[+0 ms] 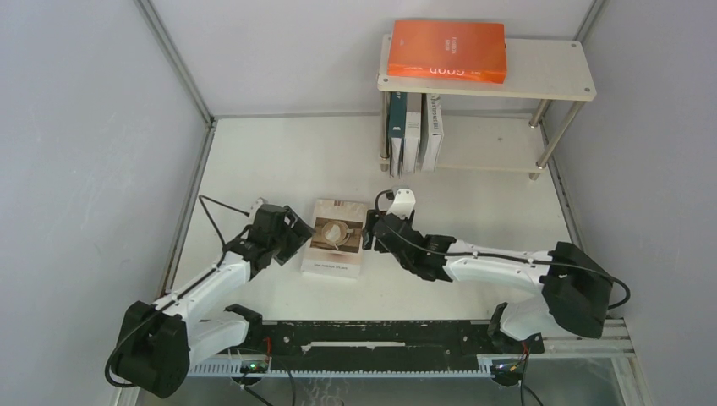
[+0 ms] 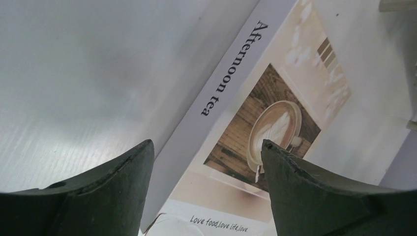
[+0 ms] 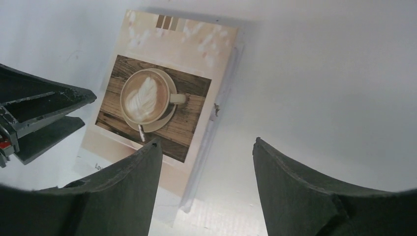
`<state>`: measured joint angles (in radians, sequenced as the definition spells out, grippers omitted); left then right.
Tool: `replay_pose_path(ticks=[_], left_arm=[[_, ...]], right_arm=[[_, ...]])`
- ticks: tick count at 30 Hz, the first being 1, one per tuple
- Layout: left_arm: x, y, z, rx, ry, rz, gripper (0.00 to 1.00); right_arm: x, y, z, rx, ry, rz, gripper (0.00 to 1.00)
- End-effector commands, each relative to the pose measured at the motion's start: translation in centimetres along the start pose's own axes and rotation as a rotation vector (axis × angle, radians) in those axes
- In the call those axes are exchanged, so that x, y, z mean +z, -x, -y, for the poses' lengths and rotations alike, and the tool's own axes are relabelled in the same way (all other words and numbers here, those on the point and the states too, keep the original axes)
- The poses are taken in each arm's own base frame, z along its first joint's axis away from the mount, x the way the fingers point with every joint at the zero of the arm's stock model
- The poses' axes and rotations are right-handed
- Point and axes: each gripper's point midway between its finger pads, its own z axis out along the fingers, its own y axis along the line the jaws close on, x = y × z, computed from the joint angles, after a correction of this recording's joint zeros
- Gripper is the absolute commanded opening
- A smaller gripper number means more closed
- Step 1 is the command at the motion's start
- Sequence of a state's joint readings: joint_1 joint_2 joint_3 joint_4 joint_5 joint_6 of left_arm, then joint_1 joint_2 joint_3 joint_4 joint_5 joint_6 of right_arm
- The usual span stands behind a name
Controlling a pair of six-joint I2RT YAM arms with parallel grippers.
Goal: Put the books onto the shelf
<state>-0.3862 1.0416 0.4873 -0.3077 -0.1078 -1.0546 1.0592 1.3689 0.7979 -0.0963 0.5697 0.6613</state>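
Note:
A white book with a coffee-cup photo [image 1: 336,237] lies flat on the table between both arms. My left gripper [image 1: 298,233] is open at its left side; in the left wrist view the gripper [image 2: 206,147] straddles the spine of the book [image 2: 231,78]. My right gripper [image 1: 370,233] is open at the book's right side; in the right wrist view the gripper [image 3: 206,143] frames the page edge of the book [image 3: 162,83]. On the shelf [image 1: 550,72], an orange book [image 1: 448,49] lies on the top board. A dark teal book [image 1: 396,127] and two white books [image 1: 421,128] stand below.
Grey booth walls [image 1: 84,127] close in the table on the left, back and right. A black rail [image 1: 380,334] with cables runs along the near edge between the arm bases. The shelf's metal legs [image 1: 554,139] stand at the back right.

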Motion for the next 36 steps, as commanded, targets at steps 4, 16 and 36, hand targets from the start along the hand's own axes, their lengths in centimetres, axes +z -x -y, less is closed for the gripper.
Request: replay_pose_path(ticks=[4,16,36], left_arm=[[0.5,1.0,1.8,-0.02,-0.118,0.019,0.83],[1.0,0.6,1.9,-0.033,-0.151,-0.003,0.81],[1.5,-0.2,2.3,0.008,-0.187,-0.061,0.8]], right_arm=[[2.2,-0.3,-3.2,0.249,0.15,-0.056,0.72],[4.7,-3.0,-3.3,0.318,0.176,-0.146,0.69],[7.4,-4.1,-4.0,0.408,0.241,-0.195,0.53]])
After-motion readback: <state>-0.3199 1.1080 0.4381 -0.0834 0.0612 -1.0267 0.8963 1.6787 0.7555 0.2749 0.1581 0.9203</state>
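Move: The coffee-cup book lies flat between the hands. Its middle is about 10 cm to the right hand's left, some 2 cm ahead and 10 cm below. From the left hand it is about 7 cm to the right, 2 cm ahead and 4 cm below. On the lower shelf, roughly 27 cm ahead of the right hand and near its height, stand the white book, about 12 cm to the right, and the teal book, about 4 cm to the right. The right hand comes to straddle the coffee-cup book's right edge, its outer finger meeting the page side and the other over the cover. It sinks about 7 cm and goes 5 cm left and a little forward, tipping steeper and raising its left side, some 25 degrees in all, as the fingers close partway. The left hand, still wide open over the spine edge, eases 2 cm forward and 2 cm right. ##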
